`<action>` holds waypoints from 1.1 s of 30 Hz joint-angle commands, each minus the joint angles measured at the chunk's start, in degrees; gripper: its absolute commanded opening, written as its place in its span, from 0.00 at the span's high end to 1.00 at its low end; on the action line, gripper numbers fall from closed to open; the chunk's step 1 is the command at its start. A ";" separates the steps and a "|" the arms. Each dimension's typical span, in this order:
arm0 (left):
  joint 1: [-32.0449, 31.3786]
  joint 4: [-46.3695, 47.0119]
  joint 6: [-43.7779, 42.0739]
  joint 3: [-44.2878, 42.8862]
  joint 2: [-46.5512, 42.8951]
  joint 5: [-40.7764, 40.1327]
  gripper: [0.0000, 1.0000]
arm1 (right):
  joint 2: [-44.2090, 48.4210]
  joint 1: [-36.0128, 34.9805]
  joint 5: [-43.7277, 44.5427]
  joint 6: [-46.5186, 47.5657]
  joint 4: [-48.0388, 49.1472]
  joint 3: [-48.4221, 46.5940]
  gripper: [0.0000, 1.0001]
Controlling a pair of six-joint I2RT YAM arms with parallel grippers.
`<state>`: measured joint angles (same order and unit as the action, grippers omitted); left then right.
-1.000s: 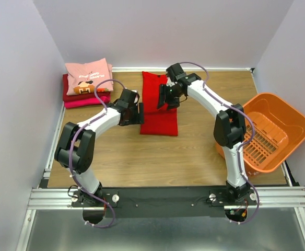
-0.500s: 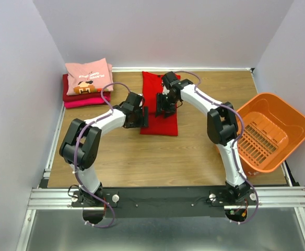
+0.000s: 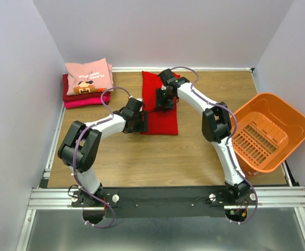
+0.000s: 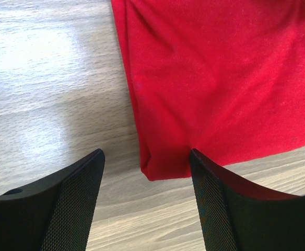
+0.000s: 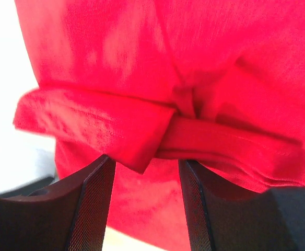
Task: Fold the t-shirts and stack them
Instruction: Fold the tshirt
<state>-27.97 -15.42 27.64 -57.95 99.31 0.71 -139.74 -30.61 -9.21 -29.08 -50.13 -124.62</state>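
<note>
A bright red t-shirt point(image 3: 162, 119) lies folded in a long strip on the table's middle. My left gripper point(image 3: 143, 121) is low at its near left corner, open. In the left wrist view that corner of the red t-shirt point(image 4: 220, 78) sits between my left gripper's point(image 4: 146, 157) fingertips. My right gripper point(image 3: 164, 102) hovers over the strip's far half, open. In the right wrist view a raised fold of the red t-shirt point(image 5: 116, 52) crosses just ahead of my right gripper point(image 5: 144, 164). A folded pink printed t-shirt point(image 3: 89, 76) tops a stack of dark red and magenta tees point(image 3: 87, 101) at far left.
An orange plastic basket point(image 3: 270, 130) stands tilted at the table's right edge, beside the right arm's elbow. The stack sits against the left wall. Bare wooden tabletop point(image 3: 142, 157) lies between the red shirt and the arm bases.
Left gripper slid right and nearer, up to the shirt's near left corner. The right gripper came down lower over the shirt's far half, jaws slightly narrower.
</note>
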 commanded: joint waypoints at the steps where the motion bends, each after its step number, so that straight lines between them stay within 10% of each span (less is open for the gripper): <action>1: -0.42 -3.74 0.57 3.81 2.21 -1.94 0.25 | -2.55 1.16 5.60 -1.50 0.21 -4.49 0.42; 12: -0.60 -3.92 0.22 3.47 -0.16 -1.59 0.25 | -2.66 6.53 5.52 -4.23 2.23 -15.13 0.40; 33: -0.60 -4.09 -0.57 -1.99 -3.16 1.58 0.26 | 28.21 4.95 -2.21 -2.91 8.99 38.74 0.38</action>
<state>-28.25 -19.38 27.62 -58.76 96.77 0.78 -113.84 -24.86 -8.69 -30.61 -43.62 -89.06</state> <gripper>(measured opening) 0.750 0.618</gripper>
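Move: The shirt's near right corner, where my right hand is bound, lies about 8 cm back from it, 7 cm to its right and 3 cm below. The crosswise ridge of red cloth is right at that hand's fingertips, 1 cm ahead and 2 cm below; the collar edge lies some 20 cm ahead, 2 cm left. My left hand already straddles the near left corner, 1 cm ahead and 1 cm below; the near right corner lies about 18 cm to its right, 1 cm ahead. With the fingertips of my right hand already against the raised ridge, I sweep forward over the shirt towards the collar, about 9 cm, climbing as I go. Then I swing back some 16 cm and to the right, sinking at last, to come free above the near right corner, fingers still open. My left hand waits open at the near left corner, then eases back and up a centimetre or so. ##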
